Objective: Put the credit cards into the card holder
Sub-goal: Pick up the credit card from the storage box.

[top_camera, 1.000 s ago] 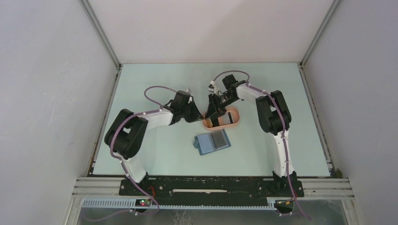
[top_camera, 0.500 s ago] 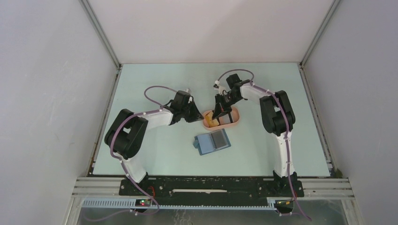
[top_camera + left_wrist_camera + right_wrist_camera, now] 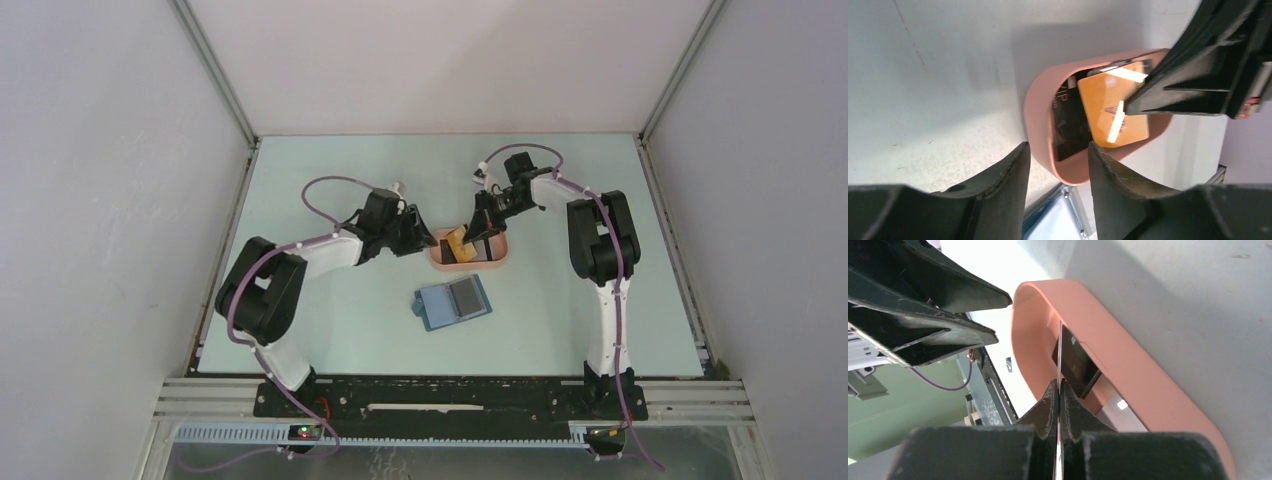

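A peach-pink oval tray [image 3: 497, 262] holds the credit cards. My right gripper [image 3: 478, 232] is over the tray and shut on the orange-yellow card [image 3: 455, 241], which tilts up out of it. In the right wrist view the card [image 3: 1060, 347] shows edge-on between the shut fingers [image 3: 1048, 400]. A black card [image 3: 1068, 130] lies in the tray under the orange-yellow card [image 3: 1108, 110]. My left gripper [image 3: 428, 240] is open at the tray's left end, its fingers [image 3: 1008, 170] on either side of the rim [image 3: 1035, 120]. The blue card holder [image 3: 452, 302] lies open nearer the arms.
The card holder's light-blue inside [image 3: 1058, 220] shows just below the left fingers. The right gripper's black body [image 3: 1198, 65] crosses the tray's far end. White walls with metal corner posts [image 3: 215, 75] surround the pale table.
My right gripper has moved right and back along the tray, tilting the orange-yellow card up so its face shows. My left gripper has opened and risen slightly.
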You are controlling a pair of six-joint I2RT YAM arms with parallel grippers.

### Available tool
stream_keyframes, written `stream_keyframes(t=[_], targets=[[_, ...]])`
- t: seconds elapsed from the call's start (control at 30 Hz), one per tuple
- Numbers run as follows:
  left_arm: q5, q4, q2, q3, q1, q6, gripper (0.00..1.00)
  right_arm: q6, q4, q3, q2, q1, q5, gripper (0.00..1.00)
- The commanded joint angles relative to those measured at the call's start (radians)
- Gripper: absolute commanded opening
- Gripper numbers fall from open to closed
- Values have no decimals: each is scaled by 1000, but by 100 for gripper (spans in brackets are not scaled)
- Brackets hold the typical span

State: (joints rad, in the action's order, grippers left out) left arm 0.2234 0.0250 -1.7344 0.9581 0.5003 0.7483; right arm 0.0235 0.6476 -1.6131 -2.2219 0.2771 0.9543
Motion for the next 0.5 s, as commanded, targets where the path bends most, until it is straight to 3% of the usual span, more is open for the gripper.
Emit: stream_keyframes(t=[0.0, 0.17, 0.47], targets=[[38, 92, 130, -16, -7, -53, 54, -50, -26, -4, 41, -4, 120, 0], [109, 198, 191, -64, -22, -59, 65, -98, -21, -2, 44, -18, 201, 0], [250, 363, 124, -64, -44, -5, 70, -145, -13, -10, 70, -39, 280, 0]])
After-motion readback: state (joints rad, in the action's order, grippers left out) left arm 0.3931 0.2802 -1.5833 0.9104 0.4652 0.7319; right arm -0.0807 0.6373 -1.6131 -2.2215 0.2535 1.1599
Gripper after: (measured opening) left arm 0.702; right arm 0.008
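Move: Just off the fingertips of the right hand, some 1 cm back, 1 cm left and 1 cm lower, is the middle of the gold card it already pinches. The card holder lies open about 13 cm back, 3 cm left and 5 cm below that hand. The storage box's middle is about 2 cm back, level sideways and 3 cm below it. From the left hand, the gold card is level ahead, 6 cm right and 2 cm lower. Rising about 10 cm from the storage box's left rim, which its opened fingers had already let go, the left hand drifts slightly right, spreads its fingers wider and swings their tips up some 20 degrees. Meanwhile the right hand keeps its pinch on the gold card and lifts it by 2 to 3 cm over the box, tilting its left-pointing fingers up about 10 degrees. ##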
